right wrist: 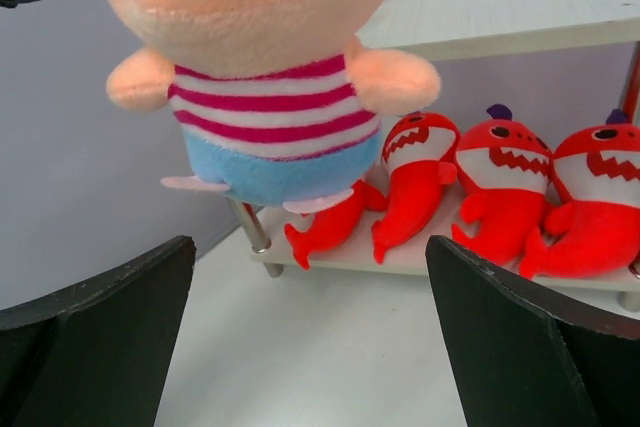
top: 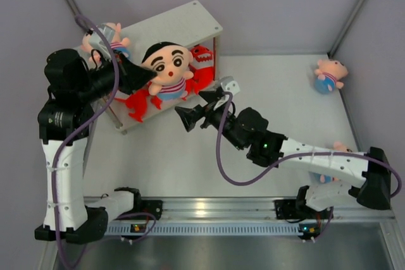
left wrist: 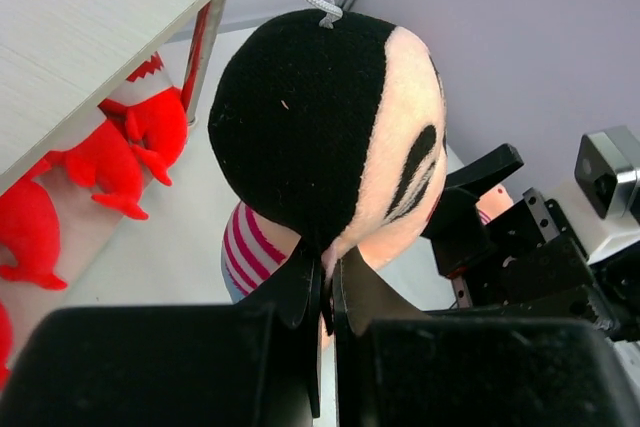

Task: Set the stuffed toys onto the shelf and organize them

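A peach boy doll point(top: 169, 71) with black hair and a striped shirt hangs in the air in front of the white shelf point(top: 183, 20). My left gripper point(top: 150, 76) is shut on the back of its head; in the left wrist view the fingers point(left wrist: 300, 292) pinch the plush just under the black hair point(left wrist: 300, 117). My right gripper point(top: 188, 118) stands wide open just below the doll's body point(right wrist: 265, 117), touching nothing. Several red sharks point(right wrist: 500, 187) lie side by side on the lower board point(right wrist: 400, 259). A pig doll point(top: 114, 39) sits at the left end of the top board.
One pig doll point(top: 330, 75) lies on the table at the far right near the wall. Another doll point(top: 338, 148) is partly hidden under my right arm. Grey walls close in the table on the left, back and right.
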Available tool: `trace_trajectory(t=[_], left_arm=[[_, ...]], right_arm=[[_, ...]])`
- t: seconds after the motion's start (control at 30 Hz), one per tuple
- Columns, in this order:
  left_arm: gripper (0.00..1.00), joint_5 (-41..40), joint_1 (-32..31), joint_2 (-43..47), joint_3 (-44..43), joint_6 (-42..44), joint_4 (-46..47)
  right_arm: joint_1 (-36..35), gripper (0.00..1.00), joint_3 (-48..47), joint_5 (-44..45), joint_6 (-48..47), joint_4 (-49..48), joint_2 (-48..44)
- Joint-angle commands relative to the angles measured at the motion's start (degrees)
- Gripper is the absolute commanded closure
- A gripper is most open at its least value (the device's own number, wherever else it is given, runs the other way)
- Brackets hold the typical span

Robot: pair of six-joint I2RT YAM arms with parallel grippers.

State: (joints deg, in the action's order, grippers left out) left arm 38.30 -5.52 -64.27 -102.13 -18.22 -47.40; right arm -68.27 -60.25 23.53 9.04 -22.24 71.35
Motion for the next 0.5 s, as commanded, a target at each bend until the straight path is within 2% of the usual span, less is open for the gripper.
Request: trace_trajectory(t=[0.0,0.17,0.4,0.43,0.47], left_arm=[[1.0,1.6,1.4,0.0,0.3,-4.6,4.8],[1.0,3.4,2.3,0.1,0.2,-6.4,5.6],[1.0,5.1,3.2,0.5,-0.1,-8.5,7.2],[1.0,5.1,3.3,0.4,-0.3,-8.9,7.1],[1.0,5.0,3.4,0.4,-0.7,-8.9,7.4]], right_arm=[[-0.7,0.01,-6.2,-2.4,-0.6,-8.6,3.9],[-0.6,0.01,-12.7,-3.2,-0.6,-8.6,10.2],[0.4,0.01,-16.8,-1.9,1.1,-7.5,13.7],[0.8,0.02,-16.8,-2.0,1.5,-7.5,13.9],[1.0,0.09,-16.8,-2.2,1.6,-7.8,14.0]])
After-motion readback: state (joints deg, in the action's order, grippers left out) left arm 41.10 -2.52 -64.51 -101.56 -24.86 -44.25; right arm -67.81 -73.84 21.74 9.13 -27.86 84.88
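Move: The striped-shirt doll held by the left hand has its middle some 7 cm ahead of the right hand, 6 cm to its left and 6 cm above. The shelf's top board is centred about 24 cm ahead, 13 cm left and 7 cm below; a pink doll lies on it, roughly 22 cm ahead, 27 cm left and 3 cm below. From the left hand, the striped-shirt doll's middle is about 5 cm right, 2 cm ahead and level. Leftward and up, easing a little forward, the right hand travels about 7 cm with its fingers wide open, bringing them to either side of the doll's striped body and slowing to a near stop there. The left hand keeps its shut grip on the doll's cheek and holds it out, rising barely a centimetre and rolling some 5 degrees. ##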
